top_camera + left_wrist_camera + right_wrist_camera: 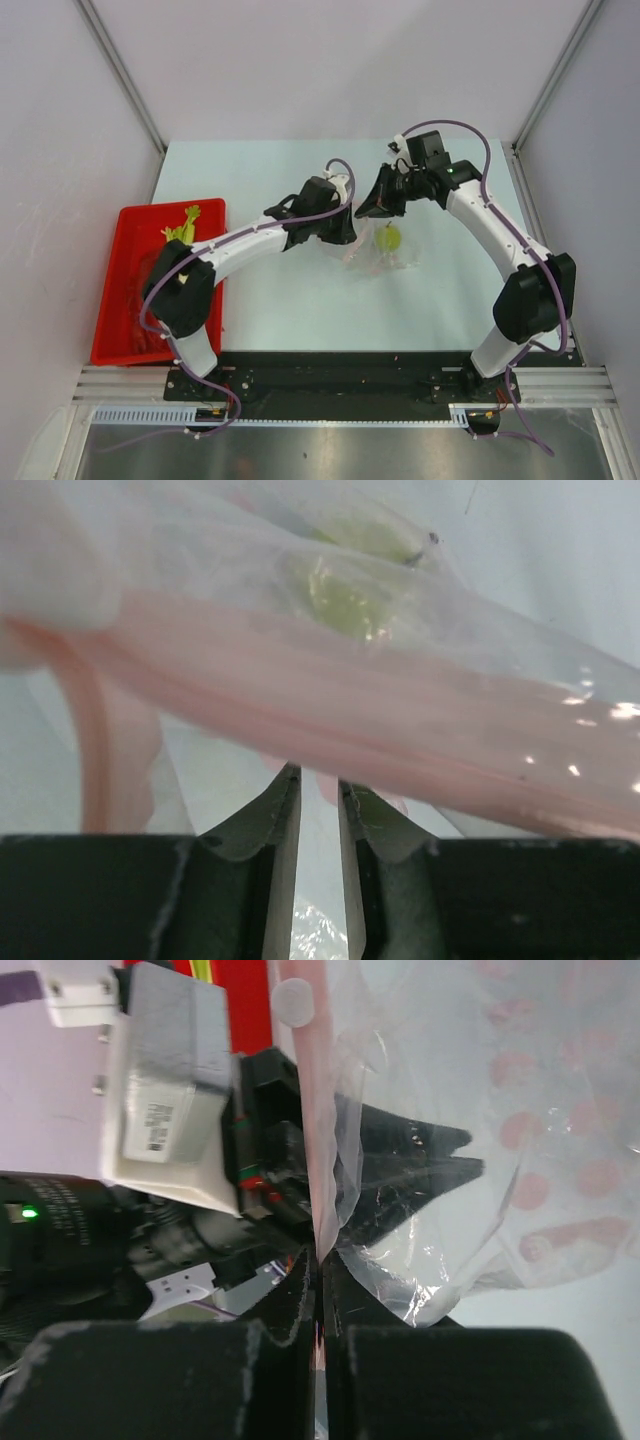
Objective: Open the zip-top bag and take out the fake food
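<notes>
The zip-top bag (385,255) lies crumpled mid-table, between my two grippers. A yellow-green pear (390,237) shows through its clear plastic. My right gripper (320,1258) is shut on the edge of the bag's pink zip strip (315,1110), holding it upright. My left gripper (320,775) sits at the bag's left side, its jaws a narrow gap apart. The pink zip strip (350,700) runs just past its tips, and the pear (345,595) lies beyond. In the right wrist view the left gripper's dark fingers (420,1175) show through the bag (480,1110).
A red tray (110,300) stands at the table's left edge. In it lies a pale stalk vegetable with green leaves (183,228). The left arm's elbow hangs over the tray's near part.
</notes>
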{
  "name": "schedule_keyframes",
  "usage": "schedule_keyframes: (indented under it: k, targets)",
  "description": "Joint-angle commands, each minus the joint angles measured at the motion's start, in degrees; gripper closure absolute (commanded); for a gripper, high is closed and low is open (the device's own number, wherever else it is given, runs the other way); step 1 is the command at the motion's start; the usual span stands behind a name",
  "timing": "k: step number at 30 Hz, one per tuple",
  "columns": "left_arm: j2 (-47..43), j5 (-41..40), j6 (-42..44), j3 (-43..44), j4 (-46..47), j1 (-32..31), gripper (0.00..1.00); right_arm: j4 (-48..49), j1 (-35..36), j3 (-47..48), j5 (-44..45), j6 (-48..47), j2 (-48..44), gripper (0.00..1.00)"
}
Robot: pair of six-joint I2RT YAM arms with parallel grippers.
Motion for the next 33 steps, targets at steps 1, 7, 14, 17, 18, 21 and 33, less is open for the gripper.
schedule_keyframes:
  k: [1, 7, 14, 17, 18, 21, 33]
  targets:
    - [1.00, 0.46, -2.37, -3.28, 8.31, -0.49, 0.74, 3.86, 0.36, 2.26, -4.85, 5.03, 0.71, 1.00]
    - [-0.14, 9.16, -9.65, -12.93, 27.34, -0.14, 0.61, 4.84, 1.51, 1.83, -5.12, 7.31, 1.32, 1.00]
    - [-1.45, 6.28, -9.24, -16.12, 32.23, -0.14, 0.59, 8.62, 3.70, 4.10, -7.66, 13.02, 3.52, 1.00]
    - [-4.97, 2.31, -6.08, -17.79, 32.32, -0.14, 0.59, 9.67, 5.28, 6.47, -9.33, 15.91, 4.92, 1.00]
    - [-5.58, 2.05, -4.50, -17.79, 31.79, -0.14, 0.58, 10.63, 5.64, 6.83, -9.86, 16.71, 5.01, 1.00]
    - [-8.48, 0.82, -1.60, -17.09, 27.50, -0.14, 0.58, 13.87, 6.43, 7.88, -11.61, 20.84, 4.66, 1.00]
    - [-1.31, -8.05, 3.68, -6.55, 13.60, -1.36, 0.48, 14.34, -2.43, -4.15, -16.80, 19.54, -0.17, 1.00]
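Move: The green fruit lies in the bag about 9 cm to the right of the left hand, 4 cm ahead and perhaps 6 cm below it. The bag rim pinched in the right fingers stands some 11 cm above the left hand, level fore and aft and 1 cm to its right. From the right hand, the left gripper is about 11 cm below and 1 cm left; the fruit is roughly 8 cm right, 4 cm ahead and 17 cm down. Still pinching the bag's rim, the right hand draws it about 7 cm left over the left gripper, rising 5 cm and tilting, then eases back some 2 cm to the right. The left fingers, already behind the plastic in the mouth, dip about 4 cm, slightly back and right, then climb to just above where they began while spreading to about half open. ##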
